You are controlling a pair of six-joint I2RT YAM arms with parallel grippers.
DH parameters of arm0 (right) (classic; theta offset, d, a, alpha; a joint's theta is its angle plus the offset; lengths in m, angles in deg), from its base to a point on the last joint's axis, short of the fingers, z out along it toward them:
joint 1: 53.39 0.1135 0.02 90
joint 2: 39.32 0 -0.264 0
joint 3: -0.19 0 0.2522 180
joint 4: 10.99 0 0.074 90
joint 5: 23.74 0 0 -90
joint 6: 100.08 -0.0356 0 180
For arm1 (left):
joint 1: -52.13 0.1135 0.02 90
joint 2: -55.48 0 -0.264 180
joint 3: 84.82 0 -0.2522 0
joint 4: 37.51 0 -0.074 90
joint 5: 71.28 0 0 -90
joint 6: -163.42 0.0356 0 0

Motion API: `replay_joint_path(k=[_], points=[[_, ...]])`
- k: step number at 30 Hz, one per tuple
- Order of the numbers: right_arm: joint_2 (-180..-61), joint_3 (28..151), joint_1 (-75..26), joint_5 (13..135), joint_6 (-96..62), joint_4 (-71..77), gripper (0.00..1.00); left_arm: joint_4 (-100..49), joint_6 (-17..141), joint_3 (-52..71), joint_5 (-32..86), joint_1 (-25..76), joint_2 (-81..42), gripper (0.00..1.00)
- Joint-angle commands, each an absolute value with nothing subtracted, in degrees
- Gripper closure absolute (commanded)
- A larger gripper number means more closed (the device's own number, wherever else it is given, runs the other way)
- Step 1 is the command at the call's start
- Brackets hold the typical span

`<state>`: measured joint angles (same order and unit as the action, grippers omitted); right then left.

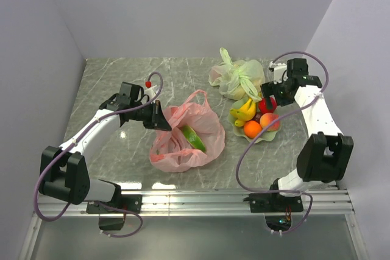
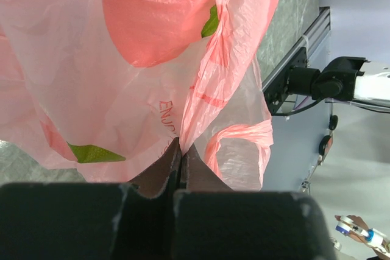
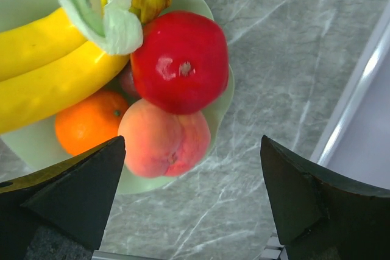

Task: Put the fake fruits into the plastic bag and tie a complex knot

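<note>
The pink plastic bag [image 1: 186,135] lies mid-table with a long green fruit [image 1: 194,139] inside it. My left gripper [image 1: 163,120] is shut on the bag's rim [image 2: 183,127], holding it up. The pale green plate [image 1: 256,137] holds yellow bananas [image 1: 245,110], an orange [image 1: 251,128], a peach [image 1: 269,120] and a red fruit [image 1: 266,104]. My right gripper [image 1: 268,97] hovers open above the plate; in the right wrist view the red fruit [image 3: 180,61], peach [image 3: 163,138], orange [image 3: 90,121] and bananas [image 3: 49,74] lie just beyond its fingers [image 3: 73,187].
A pale green knotted plastic bag [image 1: 237,77] lies behind the plate, its tail [image 3: 106,10] draped over the bananas. The table's right edge and rail [image 3: 359,83] run close beside the plate. Grey walls enclose the table.
</note>
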<state>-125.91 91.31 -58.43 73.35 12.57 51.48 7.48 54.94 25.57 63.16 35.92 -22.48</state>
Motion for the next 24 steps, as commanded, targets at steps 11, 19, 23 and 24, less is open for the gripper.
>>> replay_joint_path(k=[11,19,23,24], points=[[-134.85,93.93,-58.32,75.56,13.56,46.19,0.00,7.63,56.64,24.29,62.75,36.13,-22.22,0.99],[-137.67,94.89,-58.32,78.47,13.04,46.36,0.00,7.98,56.72,23.50,63.10,36.13,-23.45,1.00],[-138.29,95.25,-58.23,78.83,12.68,45.93,0.00,8.16,56.81,23.32,62.93,36.13,-23.63,1.00],[-138.28,95.25,-58.32,78.74,12.68,45.84,0.04,8.07,56.81,23.50,62.93,36.13,-23.54,0.99]])
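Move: The red fruit in the bowl sits below the open right hand, about 9 cm down, some 4 cm ahead and 2 cm to its left. The peach is some 6 cm nearer the base than the red fruit, about 1 cm to its right; the orange is about 7 cm back and 6 cm left of it, and the bananas 3 cm back and 9 cm left of it. From the left hand the red fruit lies roughly 44 cm right, 13 cm ahead and 9 cm lower. Down to the red fruit comes the wide-open right hand, sinking about 6 cm, quickly at first and then easing off, while edging some 2.5 cm forward and slightly left. The wrist tips a few degrees so that the fingers point more steeply down, bringing them to either side of the fruit without closing. The left hand keeps its pinch on the pink bag, almost in place. ##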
